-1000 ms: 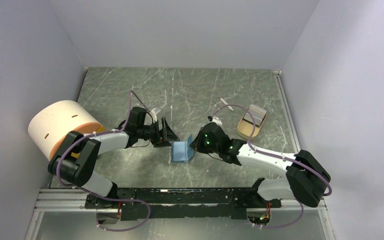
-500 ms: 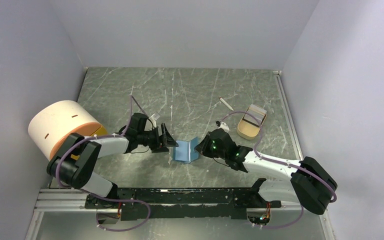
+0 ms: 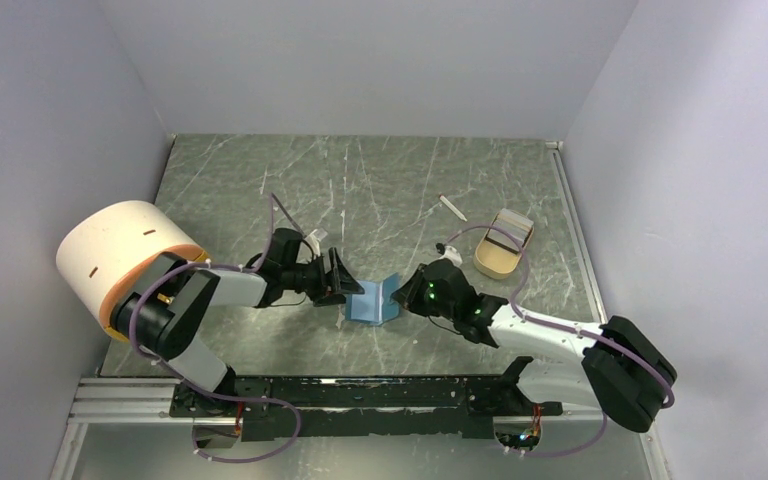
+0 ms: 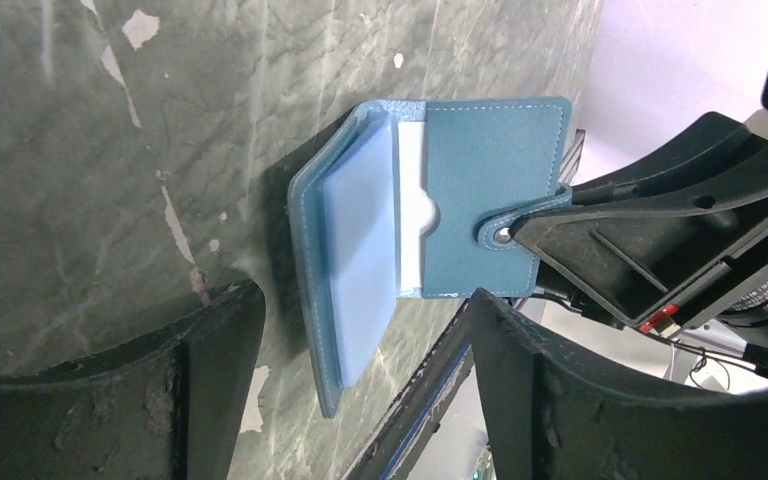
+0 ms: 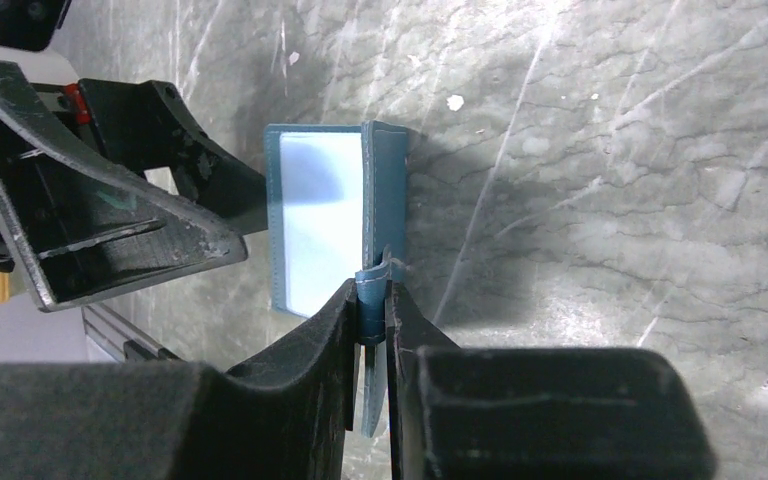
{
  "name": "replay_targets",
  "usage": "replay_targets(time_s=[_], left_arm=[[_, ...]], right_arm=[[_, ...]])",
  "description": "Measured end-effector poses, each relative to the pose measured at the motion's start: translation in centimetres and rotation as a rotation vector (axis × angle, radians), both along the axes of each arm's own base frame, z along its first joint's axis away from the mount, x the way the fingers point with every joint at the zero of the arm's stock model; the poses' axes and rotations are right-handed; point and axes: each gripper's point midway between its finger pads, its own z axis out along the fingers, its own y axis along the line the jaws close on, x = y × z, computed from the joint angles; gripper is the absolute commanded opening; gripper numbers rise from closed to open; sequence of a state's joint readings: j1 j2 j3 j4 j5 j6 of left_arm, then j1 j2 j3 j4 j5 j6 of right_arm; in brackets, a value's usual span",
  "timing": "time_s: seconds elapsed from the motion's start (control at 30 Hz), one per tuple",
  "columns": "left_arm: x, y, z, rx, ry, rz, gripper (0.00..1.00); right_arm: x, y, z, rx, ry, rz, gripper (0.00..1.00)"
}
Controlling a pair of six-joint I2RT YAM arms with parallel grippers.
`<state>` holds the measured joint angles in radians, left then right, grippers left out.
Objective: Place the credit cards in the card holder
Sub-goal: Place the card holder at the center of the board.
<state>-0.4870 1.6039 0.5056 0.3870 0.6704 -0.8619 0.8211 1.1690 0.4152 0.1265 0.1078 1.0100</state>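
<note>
The teal-blue card holder [image 3: 368,303] stands open on the marble table between both arms. My right gripper [image 3: 401,293] is shut on its snap-tab flap [image 5: 370,290], holding that flap upright. Pale blue slots [image 5: 315,215] face the left arm. A white credit card [image 4: 412,180] sits in a slot behind the teal front pocket [image 4: 490,170]. My left gripper [image 3: 346,287] is open and low over the table, its fingers [image 4: 210,340] on either side of the holder's near corner [image 4: 335,390] without touching it. No other cards show.
A tan tray [image 3: 505,246] lies behind the right arm, with a thin white stick [image 3: 451,207] beside it. A large cream cylinder with an orange rim [image 3: 120,255] stands at the left edge. Walls close off the table's sides and back.
The right gripper pulled the flap to the right, opening the holder wider. The left gripper slid a little closer to the holder's left side.
</note>
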Motion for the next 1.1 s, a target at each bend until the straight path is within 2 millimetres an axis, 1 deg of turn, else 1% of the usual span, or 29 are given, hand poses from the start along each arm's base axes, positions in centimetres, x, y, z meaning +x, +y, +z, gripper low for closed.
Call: replay_targets(time_s=[0.1, 0.3, 0.43, 0.57, 0.6, 0.67, 0.73, 0.77, 0.83, 0.87, 0.93, 1.03, 1.1], left_arm=[[0.0, -0.2, 0.1, -0.005, -0.007, -0.004, 0.77], [-0.1, -0.3, 0.1, -0.005, -0.008, -0.008, 0.71], [-0.3, -0.9, -0.4, -0.004, 0.006, -0.022, 0.68], [-0.2, -1.3, -0.3, -0.003, -0.001, -0.031, 0.69], [0.0, -1.4, -0.2, -0.002, -0.007, -0.032, 0.68], [0.3, -1.6, 0.0, 0.002, -0.018, -0.033, 0.63], [0.6, -1.7, 0.2, 0.004, -0.029, -0.034, 0.55], [0.7, -1.7, 0.3, 0.005, -0.033, -0.035, 0.49], [0.8, -1.8, 0.4, 0.007, -0.038, -0.039, 0.3], [0.8, -1.8, 0.4, 0.009, -0.039, -0.042, 0.21], [0.7, -1.8, 0.3, 0.016, -0.04, -0.047, 0.1], [0.8, -1.6, 0.1, 0.05, -0.036, -0.053, 0.09], [1.0, -1.4, 0.3, 0.078, -0.04, -0.06, 0.09]], right_arm=[[0.0, -0.4, -0.4, 0.001, 0.004, -0.008, 0.16], [-0.5, -1.5, -1.7, -0.007, 0.023, -0.025, 0.16], [-0.5, -1.4, -1.6, 0.002, 0.02, -0.022, 0.16], [-0.5, -1.3, -1.3, 0.01, 0.015, -0.018, 0.16], [-0.5, -1.3, -1.3, 0.01, 0.015, -0.019, 0.16], [-0.5, -1.3, -1.3, 0.013, 0.015, -0.016, 0.16], [-0.6, -1.3, -1.2, 0.015, 0.014, -0.013, 0.17], [-0.6, -1.2, -1.2, 0.015, 0.014, -0.013, 0.17], [-0.6, -1.2, -1.2, 0.017, 0.014, -0.012, 0.21], [-0.6, -1.2, -1.2, 0.018, 0.013, -0.011, 0.24], [-0.6, -1.1, -1.3, 0.019, 0.016, -0.007, 0.33], [-0.5, -1.4, -1.9, -0.003, 0.03, -0.006, 0.46], [-0.3, -2.2, -2.7, -0.036, 0.043, -0.019, 0.48]])
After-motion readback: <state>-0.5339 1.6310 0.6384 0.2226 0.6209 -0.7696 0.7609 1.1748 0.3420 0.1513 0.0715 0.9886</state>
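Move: The card holder lies open between the two hands. Its middle is about 4 cm to the left hand's right, 1 cm back and 3 cm lower; that hand's fingers are open around its left edge. From the right hand, which still pinches the clasp strap on the raised right flap, the holder's middle is some 4 cm left, 1 cm back and 4 cm below. The card tray stands about 22 cm to that hand's right and 11 cm farther out. The right hand, still pinching the clasp strap, lowers the right flap about 1.5 cm while drawing it about as far to the right, pauses there, then opens part-way to end its pinch on the strap and sinks and shifts right about another centimetre. Meanwhile the left hand eases some 1.5 cm right along with the holder, then about 1 cm forward, and closes its open fingers to pinch the holder's left edge just before the right hand lets go. ##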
